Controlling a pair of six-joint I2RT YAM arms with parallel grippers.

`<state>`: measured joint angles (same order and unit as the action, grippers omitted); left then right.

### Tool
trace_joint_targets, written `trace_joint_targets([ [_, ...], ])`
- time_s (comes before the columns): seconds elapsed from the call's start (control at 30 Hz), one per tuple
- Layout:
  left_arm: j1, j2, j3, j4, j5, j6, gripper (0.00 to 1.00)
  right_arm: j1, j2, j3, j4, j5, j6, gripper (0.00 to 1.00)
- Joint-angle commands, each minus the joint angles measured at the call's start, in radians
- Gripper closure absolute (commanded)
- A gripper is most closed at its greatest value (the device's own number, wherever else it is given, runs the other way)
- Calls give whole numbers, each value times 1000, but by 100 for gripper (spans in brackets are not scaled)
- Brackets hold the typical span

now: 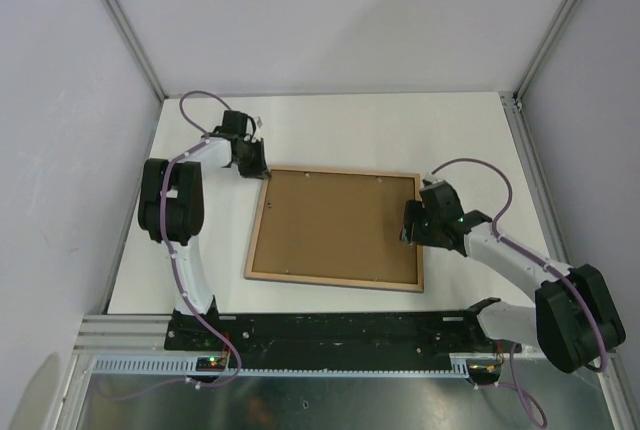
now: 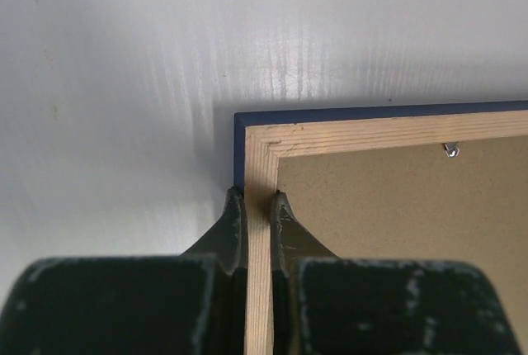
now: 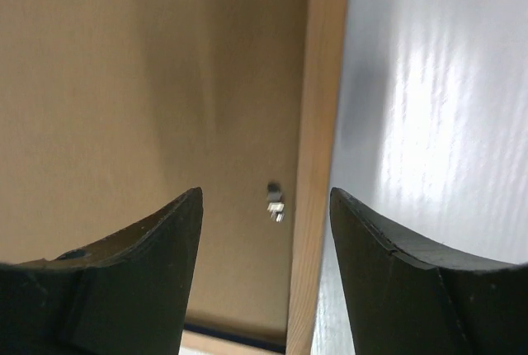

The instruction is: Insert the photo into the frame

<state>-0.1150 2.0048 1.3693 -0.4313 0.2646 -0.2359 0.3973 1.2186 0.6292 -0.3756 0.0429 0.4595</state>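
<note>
The frame (image 1: 330,281) lies face down in the middle of the white table, its light wood back up and a navy edge showing. A brown backing board (image 1: 335,225) fills it. The photo is out of view. My left gripper (image 1: 262,172) is at the frame's far left corner, shut on the wooden rail (image 2: 371,134), one finger on each side of it (image 2: 259,198). My right gripper (image 1: 408,222) hovers over the frame's right rail (image 3: 318,124), open, with its fingers astride the rail (image 3: 266,194) and apart from it.
Small metal tabs (image 3: 275,202) (image 2: 450,149) stick out of the rail over the backing board. The white table (image 1: 330,130) is walled at the back and both sides. A black rail (image 1: 340,328) with the arm bases runs along the near edge.
</note>
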Motion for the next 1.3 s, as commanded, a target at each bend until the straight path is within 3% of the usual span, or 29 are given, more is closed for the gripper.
trace_joint_targets([
  [0.0, 2, -40, -2, 13, -109, -42, 100, 80, -62, -50, -35, 68, 94, 33],
  [0.87, 2, -45, 1, 13, -93, -30, 100, 88, 55, -46, 59, 193, 86, 52],
  [1.27, 3, -46, 2, 13, -86, -36, 100, 81, 60, -45, 48, 191, 94, 86],
])
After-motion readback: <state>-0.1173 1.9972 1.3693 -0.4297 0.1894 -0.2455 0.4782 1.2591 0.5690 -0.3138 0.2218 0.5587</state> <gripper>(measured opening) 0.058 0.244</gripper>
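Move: The frame's right rail, at the stretch beside a metal clip, lies about 3 cm below the open right fingers and 2 cm to their right, level with them front to back. The clip is some 1 cm back, 1 cm right and 3 cm below. The near right corner is about 8 cm back, 2 cm right and 3 cm down. From the left hand, that rail stretch is some 26 cm right, 12 cm back, at about the same height. The frame's right rail, beside the clip, gets pinched by the right fingers: the hand goes back and down onto the rail, roughly 2.5 cm each way, then forward about 2 cm while the fingers close around the rail from wide open, tilting some 5 degrees. The left fingers keep their pinch near the far left corner and ease about 1 cm left. ##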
